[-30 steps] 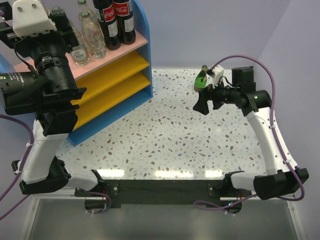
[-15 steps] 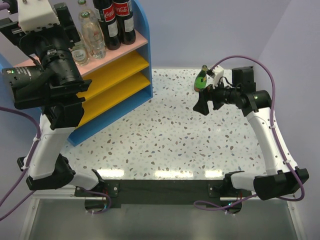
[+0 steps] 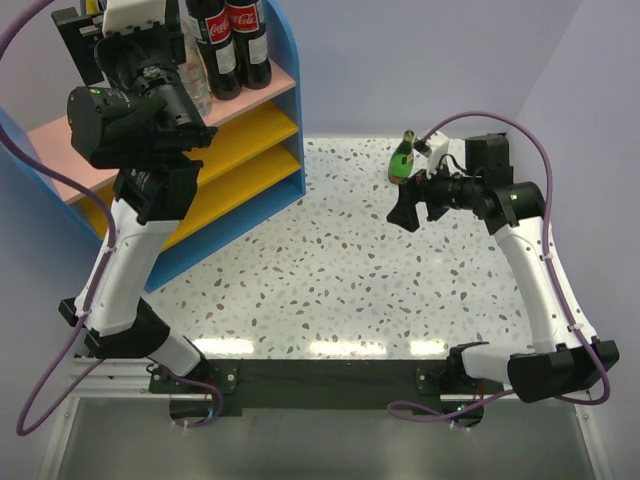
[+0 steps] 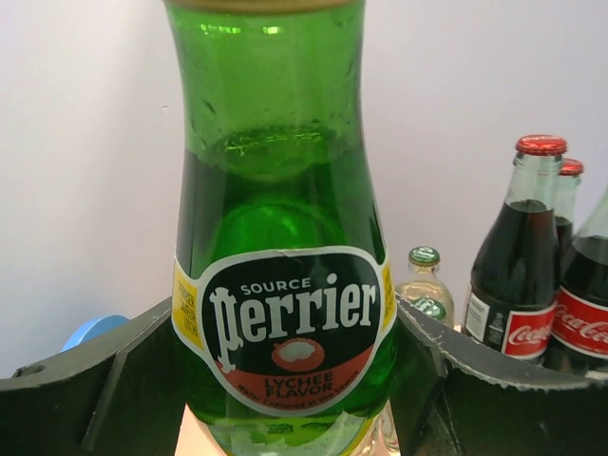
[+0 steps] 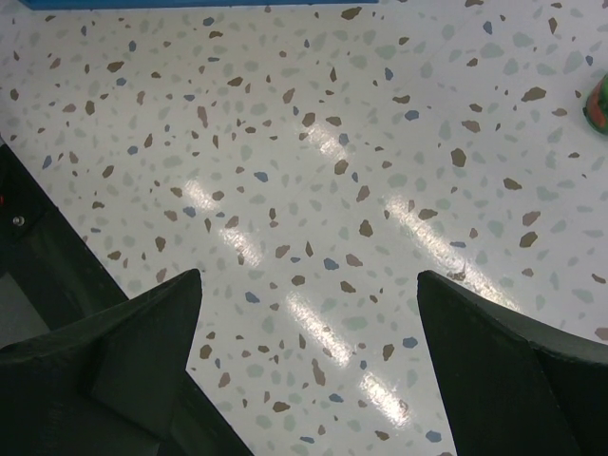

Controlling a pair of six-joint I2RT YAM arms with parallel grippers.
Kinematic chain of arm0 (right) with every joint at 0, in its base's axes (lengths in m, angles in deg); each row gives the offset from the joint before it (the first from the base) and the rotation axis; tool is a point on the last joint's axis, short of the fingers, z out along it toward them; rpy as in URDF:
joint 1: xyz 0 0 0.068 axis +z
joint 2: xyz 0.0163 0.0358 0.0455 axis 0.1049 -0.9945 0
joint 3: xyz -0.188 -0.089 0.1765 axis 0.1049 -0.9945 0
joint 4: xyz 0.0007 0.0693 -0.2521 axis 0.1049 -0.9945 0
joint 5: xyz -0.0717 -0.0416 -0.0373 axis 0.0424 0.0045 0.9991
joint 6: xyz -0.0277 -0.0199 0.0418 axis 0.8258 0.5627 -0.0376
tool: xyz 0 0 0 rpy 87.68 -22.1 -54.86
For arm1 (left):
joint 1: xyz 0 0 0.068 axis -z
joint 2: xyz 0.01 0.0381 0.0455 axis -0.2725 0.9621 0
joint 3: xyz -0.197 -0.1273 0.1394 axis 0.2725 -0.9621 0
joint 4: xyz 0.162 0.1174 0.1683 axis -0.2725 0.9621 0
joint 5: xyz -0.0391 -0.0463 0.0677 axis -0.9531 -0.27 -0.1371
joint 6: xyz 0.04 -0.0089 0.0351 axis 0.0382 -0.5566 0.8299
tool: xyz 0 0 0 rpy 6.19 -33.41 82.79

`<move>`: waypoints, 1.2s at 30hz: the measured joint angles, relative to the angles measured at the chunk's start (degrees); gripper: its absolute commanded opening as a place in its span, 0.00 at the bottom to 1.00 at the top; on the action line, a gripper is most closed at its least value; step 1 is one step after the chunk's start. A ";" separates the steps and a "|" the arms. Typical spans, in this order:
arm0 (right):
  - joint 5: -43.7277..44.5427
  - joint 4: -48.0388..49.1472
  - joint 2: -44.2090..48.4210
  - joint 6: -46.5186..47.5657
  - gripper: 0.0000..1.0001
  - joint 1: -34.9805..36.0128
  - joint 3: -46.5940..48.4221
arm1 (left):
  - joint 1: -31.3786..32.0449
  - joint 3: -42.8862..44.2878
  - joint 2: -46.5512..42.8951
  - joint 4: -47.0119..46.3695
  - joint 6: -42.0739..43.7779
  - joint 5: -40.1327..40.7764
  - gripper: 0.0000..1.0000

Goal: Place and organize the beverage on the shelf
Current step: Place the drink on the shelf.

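Observation:
A green glass Perrier bottle (image 4: 285, 237) stands upright between the black fingers (image 4: 114, 380) of my left gripper (image 4: 285, 328), which is shut on it. The left arm (image 3: 130, 110) reaches high over the pink top board (image 3: 60, 140) of the shelf (image 3: 285, 70) and hides gripper and bottle in the top view. Behind the held bottle stand dark cola bottles (image 4: 518, 275) and clear green-capped ones (image 4: 424, 275). The cola bottles (image 3: 230, 40) also show from above. Another green bottle (image 3: 403, 158) stands on the table beside my open, empty right gripper (image 3: 403, 205).
The shelf's two yellow boards (image 3: 250, 130) sit under the pink one. The right wrist view looks down on speckled table (image 5: 313, 142) between my open right gripper (image 5: 309, 285); the green bottle's edge (image 5: 598, 103) shows at far right.
The left arm has swung up and to the right, further over the shelf's top board, carrying the green bottle. The right arm has not moved.

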 measured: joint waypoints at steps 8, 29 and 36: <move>0.22 0.00 0.00 0.42 0.99 -0.04 0.00 | -7.78 0.79 2.25 0.00 -0.17 -0.33 0.00; 0.28 -0.55 -1.51 0.72 0.99 -0.42 0.02 | -33.38 -4.44 -0.26 18.60 -23.85 -7.06 0.00; 0.46 -1.29 -2.05 0.94 0.99 -0.42 0.11 | -42.03 -9.73 -2.08 26.91 -34.91 -13.18 0.00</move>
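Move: The left hand already holds the green Perrier upright above the pink shelf top. The free spot at the shelf's left end lies about 17 cm to its left, 7 cm ahead and some 22 cm below. The front clear bottle stands about 11 cm straight ahead, a second clear one 13 cm ahead and 6 cm right, and a Coke 15 cm ahead and 12 cm right, all well below. From the idle right hand the spot is roughly 58 cm left, 7 cm ahead and 15 cm up. The left arm swings the green Perrier some 17 cm to its left, away from the clear bottles and the Cokes and towards the bare left end of the pink shelf top, edging about 5 cm forward as well and sinking nearly 8 cm, most of that in the second half and ever faster. The wrist turns about 20 degrees counter-clockwise on the way and tips slightly down near the end, while the fingers keep their unchanged grip around the bottle at its label. ##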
